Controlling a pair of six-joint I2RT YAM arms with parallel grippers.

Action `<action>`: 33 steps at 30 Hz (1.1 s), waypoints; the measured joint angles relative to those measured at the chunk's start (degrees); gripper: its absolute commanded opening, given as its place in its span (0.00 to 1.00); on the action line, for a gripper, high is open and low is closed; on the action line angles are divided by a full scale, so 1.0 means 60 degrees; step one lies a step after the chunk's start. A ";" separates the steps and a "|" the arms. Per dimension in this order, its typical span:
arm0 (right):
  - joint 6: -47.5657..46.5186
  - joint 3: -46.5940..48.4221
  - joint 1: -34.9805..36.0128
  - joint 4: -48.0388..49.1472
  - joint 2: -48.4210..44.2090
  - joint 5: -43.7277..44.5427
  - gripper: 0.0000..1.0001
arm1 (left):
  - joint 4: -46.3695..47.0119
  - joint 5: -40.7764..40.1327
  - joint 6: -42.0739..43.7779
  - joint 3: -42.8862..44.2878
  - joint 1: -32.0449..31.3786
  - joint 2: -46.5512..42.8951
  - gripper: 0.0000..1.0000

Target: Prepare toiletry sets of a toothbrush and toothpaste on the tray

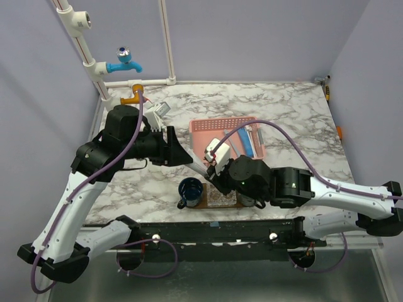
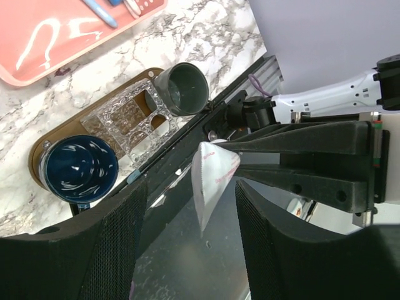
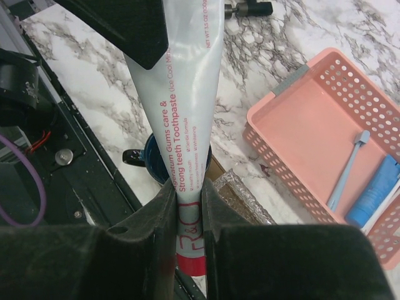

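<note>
My right gripper (image 3: 187,194) is shut on the toothpaste (image 3: 181,125), a white tube with red lettering and a red cap, clamped just above the cap. It holds the tube in the air over the dark blue mug (image 3: 150,156) at the left end of the brown wooden tray (image 2: 50,140). My left gripper (image 2: 190,206) is open. The tube's flat crimped end (image 2: 212,175) sits between its fingers with a gap on each side. A light-blue toothbrush (image 3: 347,172) lies in the pink basket (image 3: 300,119).
The tray also carries a grey cup (image 2: 181,87) and a clear plastic holder (image 2: 128,122), close to the table's front rail. A blue tube (image 3: 373,190) lies in the basket. White pipes with a blue tap (image 1: 124,63) stand at the back left.
</note>
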 measured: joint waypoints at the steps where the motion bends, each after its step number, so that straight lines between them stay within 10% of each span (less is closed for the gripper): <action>1: -0.0004 0.0000 0.0025 0.0000 0.0022 0.0025 0.18 | 0.0033 0.0087 -0.0004 -0.0004 0.0029 -0.0004 0.58; 22: -0.0080 0.0000 0.0433 0.0288 0.0240 0.0368 0.18 | 0.0415 0.1228 -0.0135 -0.0463 0.0178 -0.0004 0.30; 33: -0.0080 0.0000 0.0546 0.0328 0.0273 0.0601 0.23 | 0.0492 0.1351 -0.0149 -0.0484 0.0197 -0.0004 0.00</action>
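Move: The toothpaste's middle is about 3 cm to the left hand's right, 2 cm back and 3 cm below, its flat tail already between the open fingers. From the right hand, which holds the cap end, that middle is some 4 cm left, 2 cm forward and 3 cm up. On the tray, about 22 cm below the right hand and 4 cm forward, stand the blue mug, 6 cm left, and the clear holder, 4 cm right. The left fingers close from over half open to nearly shut, pinching the toothpaste's flat tail from either side, while the right hand keeps its grip near the cap. As they close, the left hand eases back and to the right about 1.5 cm, turning some 5 degrees clockwise; the right hand creeps left and back about as far, towards it. ##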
